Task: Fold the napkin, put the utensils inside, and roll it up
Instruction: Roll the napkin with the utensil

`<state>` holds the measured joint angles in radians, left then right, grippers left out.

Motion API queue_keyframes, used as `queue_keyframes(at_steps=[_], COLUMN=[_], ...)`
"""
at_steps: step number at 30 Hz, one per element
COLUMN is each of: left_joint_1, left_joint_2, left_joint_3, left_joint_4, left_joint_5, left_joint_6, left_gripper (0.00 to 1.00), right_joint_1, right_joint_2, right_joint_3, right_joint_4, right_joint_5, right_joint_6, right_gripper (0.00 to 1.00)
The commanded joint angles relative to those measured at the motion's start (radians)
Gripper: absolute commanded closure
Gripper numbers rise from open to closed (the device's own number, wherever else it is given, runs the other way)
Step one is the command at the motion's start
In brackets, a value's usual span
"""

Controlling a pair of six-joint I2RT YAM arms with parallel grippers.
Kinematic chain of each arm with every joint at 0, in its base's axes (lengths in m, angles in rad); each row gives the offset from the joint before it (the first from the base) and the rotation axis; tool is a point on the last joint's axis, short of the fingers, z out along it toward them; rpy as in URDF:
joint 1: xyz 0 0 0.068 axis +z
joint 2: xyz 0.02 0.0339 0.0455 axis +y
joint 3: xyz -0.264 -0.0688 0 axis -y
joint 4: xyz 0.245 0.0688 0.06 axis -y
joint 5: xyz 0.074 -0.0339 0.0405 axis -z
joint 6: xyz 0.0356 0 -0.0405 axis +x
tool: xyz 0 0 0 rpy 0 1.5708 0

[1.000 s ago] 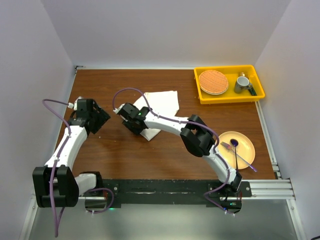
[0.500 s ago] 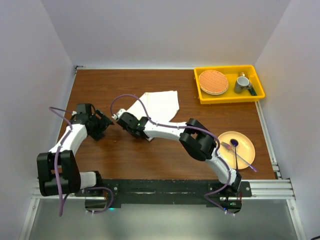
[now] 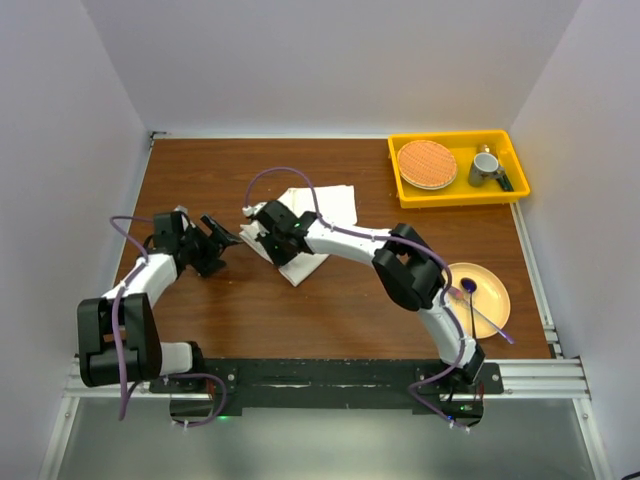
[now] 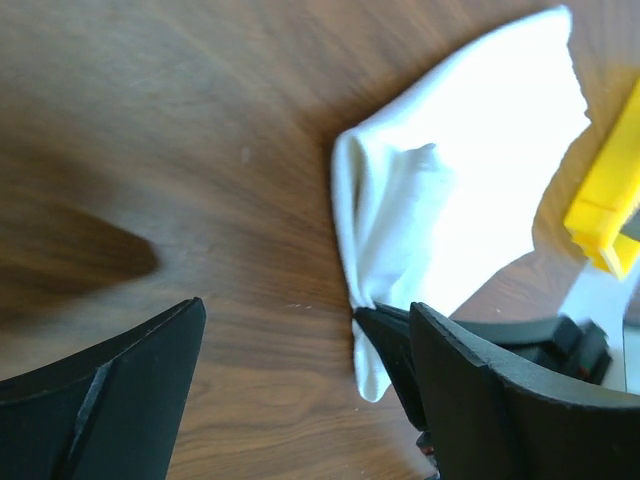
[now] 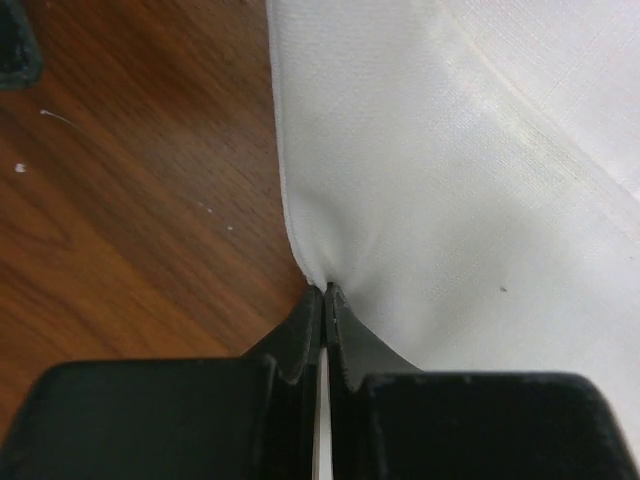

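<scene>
The off-white napkin lies partly folded on the brown table, left of centre. My right gripper is shut on its left edge; in the right wrist view the cloth puckers where the closed gripper pinches it. My left gripper stands open just left of the napkin, touching nothing. In the left wrist view its fingers frame bare wood, with the napkin ahead at the right. A slim utensil lies on the yellow plate at the right, too small to make out.
A purple-ended utensil also lies across the yellow plate. A yellow tray at the back right holds a round woven plate and a cup. White walls enclose the table on three sides.
My right gripper has shut on the napkin's left edge. My left gripper has opened wider and swung right towards the napkin.
</scene>
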<state>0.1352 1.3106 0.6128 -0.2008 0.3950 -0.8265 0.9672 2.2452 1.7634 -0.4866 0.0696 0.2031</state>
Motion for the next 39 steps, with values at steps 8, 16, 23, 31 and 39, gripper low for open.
queue_keyframes(at_steps=[8,16,23,31,39], left_joint_1=[-0.074,-0.198,-0.21,-0.238,-0.241], left_joint_2=[0.091,0.165,0.252,0.341,0.334], left_joint_3=[0.048,0.099,0.166,0.186,0.191], left_joint_4=[0.15,0.186,0.13,0.184,0.215], left_joint_5=[0.053,0.01,-0.067,-0.084,-0.151], left_joint_6=[-0.022,-0.091,-0.111,-0.135,-0.093], left_gripper=[0.09,0.09,0.19,0.22,0.63], right_joint_1=[-0.15,-0.223,-0.265,-0.274,-0.275], right_joint_2=[-0.105,-0.125,-0.133,-0.128,-0.121], right_joint_3=[-0.125,-0.206,-0.251,-0.274,-0.233], right_joint_4=[0.18,0.335,0.422,0.471,0.367], right_joint_5=[-0.445,-0.628,-0.697,-0.731,-0.712], right_joint_6=[0.16,0.265,0.309,0.328,0.236], right_gripper=[1.0,1.0,1.0,1.0,1.0])
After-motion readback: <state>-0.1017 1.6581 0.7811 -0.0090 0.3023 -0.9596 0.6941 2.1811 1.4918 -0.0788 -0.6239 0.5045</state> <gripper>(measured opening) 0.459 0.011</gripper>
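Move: The napkin's left end, with its turned-in flap, is what my left hand goes for: about 5 cm ahead of it, 6 cm to the right and 4 cm below. My right fingers already pinch the napkin's near-left edge. From my right hand, the napkin's middle is roughly 8 cm ahead and 7 cm right, the left end 5 cm ahead and 6 cm left, and the near corner 5 cm back and 4 cm right, all a couple of centimetres lower. I sweep my open left hand some 6 cm to the right towards the napkin's left end, then push it forward and down, half closing the fingers around the flap as they come against the cloth. Meanwhile my right hand keeps its pinch on the edge, rolls over by about 40 degrees so its fingers lie flatter and point left, and eases up, forward and right by a couple of centimetres each. ##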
